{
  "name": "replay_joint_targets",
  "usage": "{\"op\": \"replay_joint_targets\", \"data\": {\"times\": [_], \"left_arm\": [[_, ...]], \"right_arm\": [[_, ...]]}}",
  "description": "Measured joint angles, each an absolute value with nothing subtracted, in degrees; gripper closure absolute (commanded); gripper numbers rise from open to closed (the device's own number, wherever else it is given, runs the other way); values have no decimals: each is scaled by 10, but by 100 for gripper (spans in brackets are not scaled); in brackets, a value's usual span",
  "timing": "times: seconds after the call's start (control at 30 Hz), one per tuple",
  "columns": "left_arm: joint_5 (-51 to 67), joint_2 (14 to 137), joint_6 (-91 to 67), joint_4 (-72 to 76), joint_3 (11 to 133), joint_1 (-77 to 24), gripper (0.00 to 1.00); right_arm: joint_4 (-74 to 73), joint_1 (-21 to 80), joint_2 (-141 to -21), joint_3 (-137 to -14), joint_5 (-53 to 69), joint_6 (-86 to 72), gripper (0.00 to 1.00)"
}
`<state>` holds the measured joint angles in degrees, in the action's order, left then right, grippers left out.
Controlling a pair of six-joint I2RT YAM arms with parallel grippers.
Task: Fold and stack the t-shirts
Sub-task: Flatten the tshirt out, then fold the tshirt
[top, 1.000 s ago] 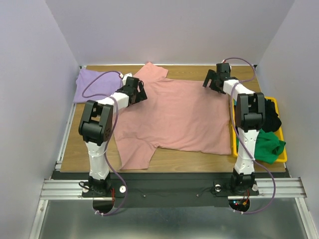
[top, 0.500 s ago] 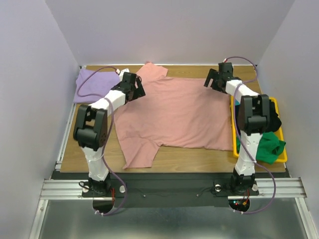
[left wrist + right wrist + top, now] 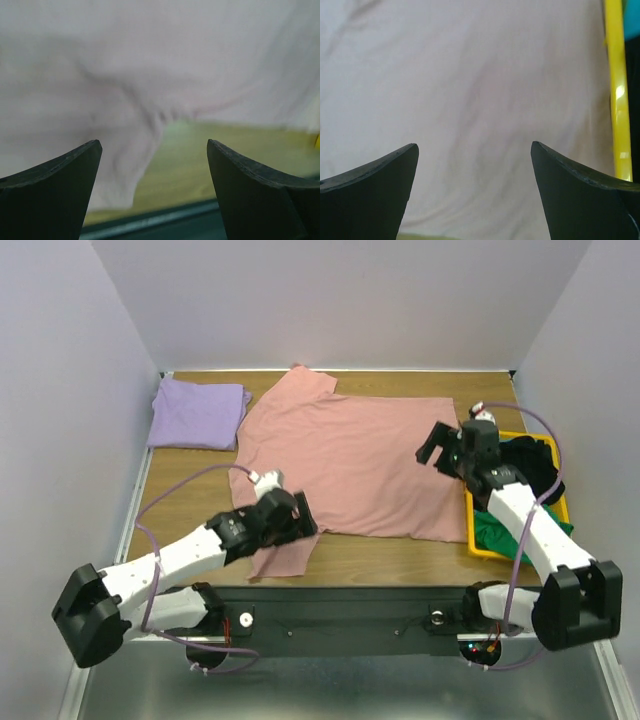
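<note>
A dusty pink t-shirt (image 3: pixel 350 455) lies spread flat across the middle of the table, one sleeve at the far edge and one at the near left. A folded lavender t-shirt (image 3: pixel 198 413) rests at the far left corner. My left gripper (image 3: pixel 301 514) is open, high above the near sleeve (image 3: pixel 120 165), with nothing between its fingers (image 3: pixel 152 145). My right gripper (image 3: pixel 436 446) is open above the pink shirt's right side (image 3: pixel 480 90), next to the bin, and also holds nothing (image 3: pixel 472 146).
A yellow bin (image 3: pixel 471 527) stands at the right edge of the table and holds a black shirt (image 3: pixel 537 466) and a green one (image 3: pixel 497 531). Its rim (image 3: pixel 619 100) runs close to my right finger. The table's near edge (image 3: pixel 165 212) lies just below my left gripper.
Both arms have swung back from the far edge of the pink shirt. The left gripper rose and moved to the near sleeve. The right gripper moved nearer, to the bin side.
</note>
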<state>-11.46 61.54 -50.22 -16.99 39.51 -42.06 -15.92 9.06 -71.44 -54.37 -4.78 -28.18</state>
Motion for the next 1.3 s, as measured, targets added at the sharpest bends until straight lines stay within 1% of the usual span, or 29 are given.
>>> {"op": "replay_joint_targets", "data": {"times": [0.07,0.13,0.23,0.37,0.53,0.7,0.73,0.83,0.87,0.9,0.93,0.97,1.07,1.3], "left_arm": [[-107,585,-550,-206,357,-510,1],[-106,571,-592,-241,345,-573,1],[-108,574,-647,-285,343,-624,2],[-118,604,-701,-323,334,-640,2],[-136,651,-720,-317,330,-640,10],[-158,722,-725,-311,356,-632,25],[-160,733,-725,-313,363,-628,32],[-164,749,-719,-311,370,-610,43],[-165,749,-716,-310,370,-607,54],[-165,751,-712,-310,371,-604,61],[-166,752,-707,-308,371,-602,72],[-165,753,-704,-306,370,-602,86],[-158,756,-694,-288,369,-599,96],[-135,731,-682,-260,346,-599,100]], "right_arm": [[-174,98,-669,-480,-37,-294,0],[-190,98,-641,-451,-29,-301,0],[-200,98,-603,-426,-19,-310,0],[-204,98,-572,-409,-15,-318,0],[-208,99,-564,-379,-10,-329,0],[-224,116,-562,-351,0,-342,0],[-232,129,-559,-345,0,-344,0],[-251,174,-551,-339,-13,-356,0],[-256,184,-550,-339,-18,-360,0],[-260,197,-549,-339,-21,-366,0],[-264,208,-549,-338,-26,-371,0],[-268,214,-548,-336,-30,-379,0],[-283,218,-538,-324,-44,-400,0],[-350,218,-476,-303,-69,-453,0]]}}
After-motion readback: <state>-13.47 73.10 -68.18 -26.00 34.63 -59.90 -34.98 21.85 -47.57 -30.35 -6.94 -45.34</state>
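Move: The t-shirt's near sleeve, at the right edge where the left fingers will shut, lies about 10 cm back, 1 cm right and 11 cm below the left hand. The shirt's body is centred some 19 cm ahead and 11 cm right of that hand; the table's front edge runs about 18 cm back, directly behind. For the right hand, the shirt's near edge is roughly 15 cm back, 3 cm left and 17 cm below, with the yellow bin 18 cm right and 3 cm back. The near sleeve is what the left hand comes down on: it swings back about 13 cm while sinking, tips some 20 degrees further down, creeps forward a little to end about 11 cm lower, and shuts its wide-open fingers to pinch the cloth. The right hand, open throughout, draws back some 17 cm and sinks 11 cm towards the shirt's near edge, tipping down too. ##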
